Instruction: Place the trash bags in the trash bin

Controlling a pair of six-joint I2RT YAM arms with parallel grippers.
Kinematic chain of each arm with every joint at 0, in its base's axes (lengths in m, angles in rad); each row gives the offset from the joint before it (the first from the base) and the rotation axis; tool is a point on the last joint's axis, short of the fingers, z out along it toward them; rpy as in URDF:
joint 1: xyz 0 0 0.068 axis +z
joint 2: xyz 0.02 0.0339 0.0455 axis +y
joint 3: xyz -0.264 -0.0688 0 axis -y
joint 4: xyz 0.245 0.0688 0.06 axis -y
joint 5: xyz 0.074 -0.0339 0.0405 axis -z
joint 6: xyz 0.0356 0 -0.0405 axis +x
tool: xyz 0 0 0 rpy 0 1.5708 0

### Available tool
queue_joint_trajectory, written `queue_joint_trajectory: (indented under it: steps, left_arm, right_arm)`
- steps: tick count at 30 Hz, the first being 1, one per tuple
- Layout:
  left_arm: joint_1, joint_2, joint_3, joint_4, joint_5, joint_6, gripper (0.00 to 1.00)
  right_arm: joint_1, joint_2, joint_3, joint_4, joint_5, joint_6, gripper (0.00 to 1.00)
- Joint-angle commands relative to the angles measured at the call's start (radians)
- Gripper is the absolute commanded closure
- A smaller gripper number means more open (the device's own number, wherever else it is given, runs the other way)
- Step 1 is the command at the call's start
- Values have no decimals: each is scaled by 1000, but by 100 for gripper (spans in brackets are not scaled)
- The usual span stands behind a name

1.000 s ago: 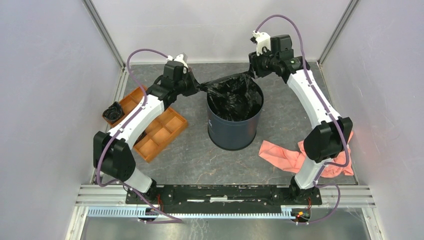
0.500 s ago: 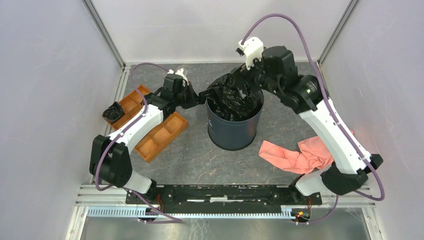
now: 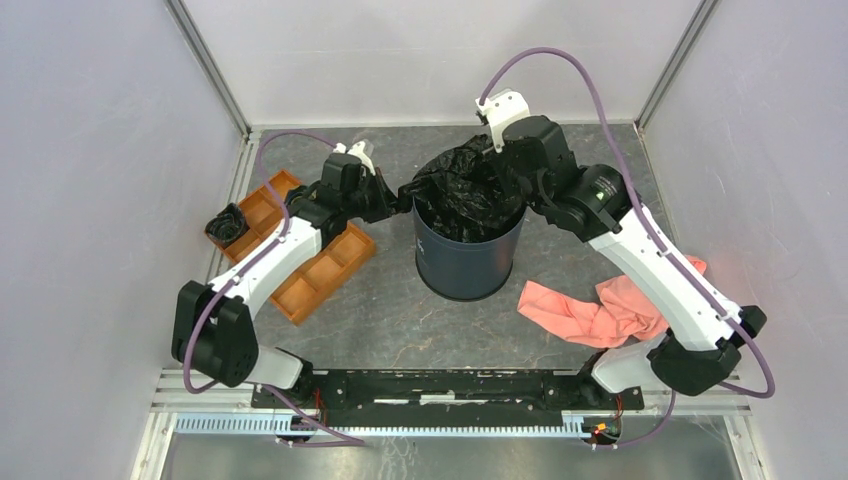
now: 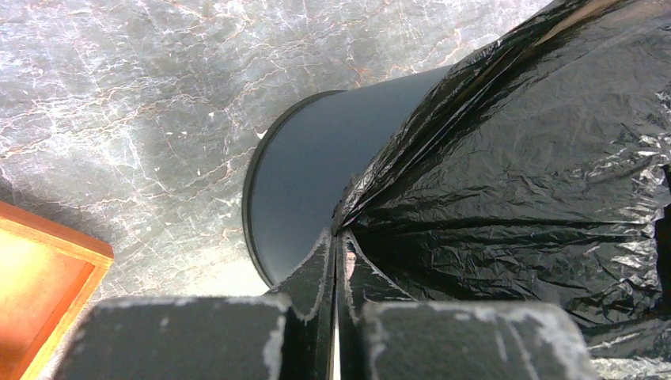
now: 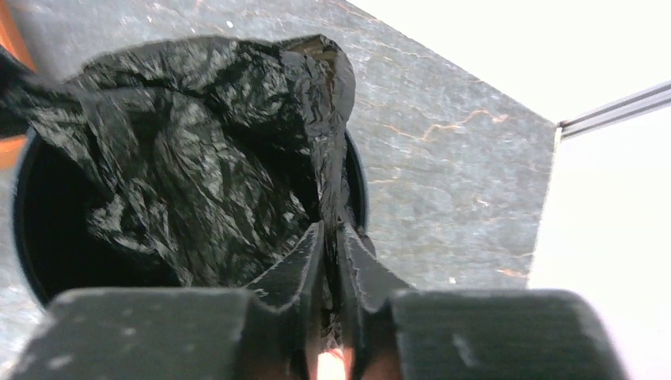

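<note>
The dark navy trash bin stands mid-table with a large black trash bag bunched in its mouth and rising above the rim. My left gripper is shut on the bag's left edge just outside the rim; in the left wrist view the film fans out from the closed fingertips beside the bin wall. My right gripper is at the far right rim, shut on a fold of the bag that runs between its fingers. A small black trash bag wad lies in the orange tray.
The orange compartment tray lies left of the bin, under my left arm. A pink cloth lies right of the bin beneath my right arm. Grey walls enclose the table on three sides.
My right arm rose near the bin's far rim, and its partly open jaws closed on the bag. My left gripper kept its grip and shifted slightly down and toward me.
</note>
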Motion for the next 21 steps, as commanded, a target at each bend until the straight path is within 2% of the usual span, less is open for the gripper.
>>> queue_joint_trajectory:
  steps: [1, 2, 7, 11, 21]
  left_arm:
    - [4, -51, -15, 38, 16, -52, 98]
    - [4, -53, -21, 38, 16, -55, 98]
    - [4, -67, -35, 32, 24, -61, 98]
    - [4, -78, -49, 35, 33, -68, 98]
    - [3, -126, -154, 57, 95, -105, 98]
  right_arm:
    - [-71, -43, -56, 162, 5, 41, 93]
    - [-126, -41, -78, 181, -50, 46, 99]
    - [-339, -33, -213, 283, -240, 76, 100]
    - [-447, -21, -330, 359, -290, 75, 100]
    - [-490, -105, -684, 519, -493, 91, 98]
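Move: The right gripper is nearly shut, with the trash bag's mouth edge between its fingers. The bin's right rim is about 6 cm ahead, 7 cm right and 17 cm below; the bin's middle is some 6 cm ahead, 6 cm left and 28 cm down. The pink cloth lies roughly 32 cm right and 10 cm back. From the left gripper, the bin's middle is about 3 cm ahead and 14 cm right, the wooden tray about 28 cm left and 4 cm ahead. Shut the right gripper fully on the bag's edge and sweep it right and forward, then mostly down towards the bin's right rim, about 17 cm down and 10 cm right in all, easing back slightly last and tipping the fingers down some 15 degrees. Keep the left gripper's pinch on the bag at the left rim and draw it back a little. ##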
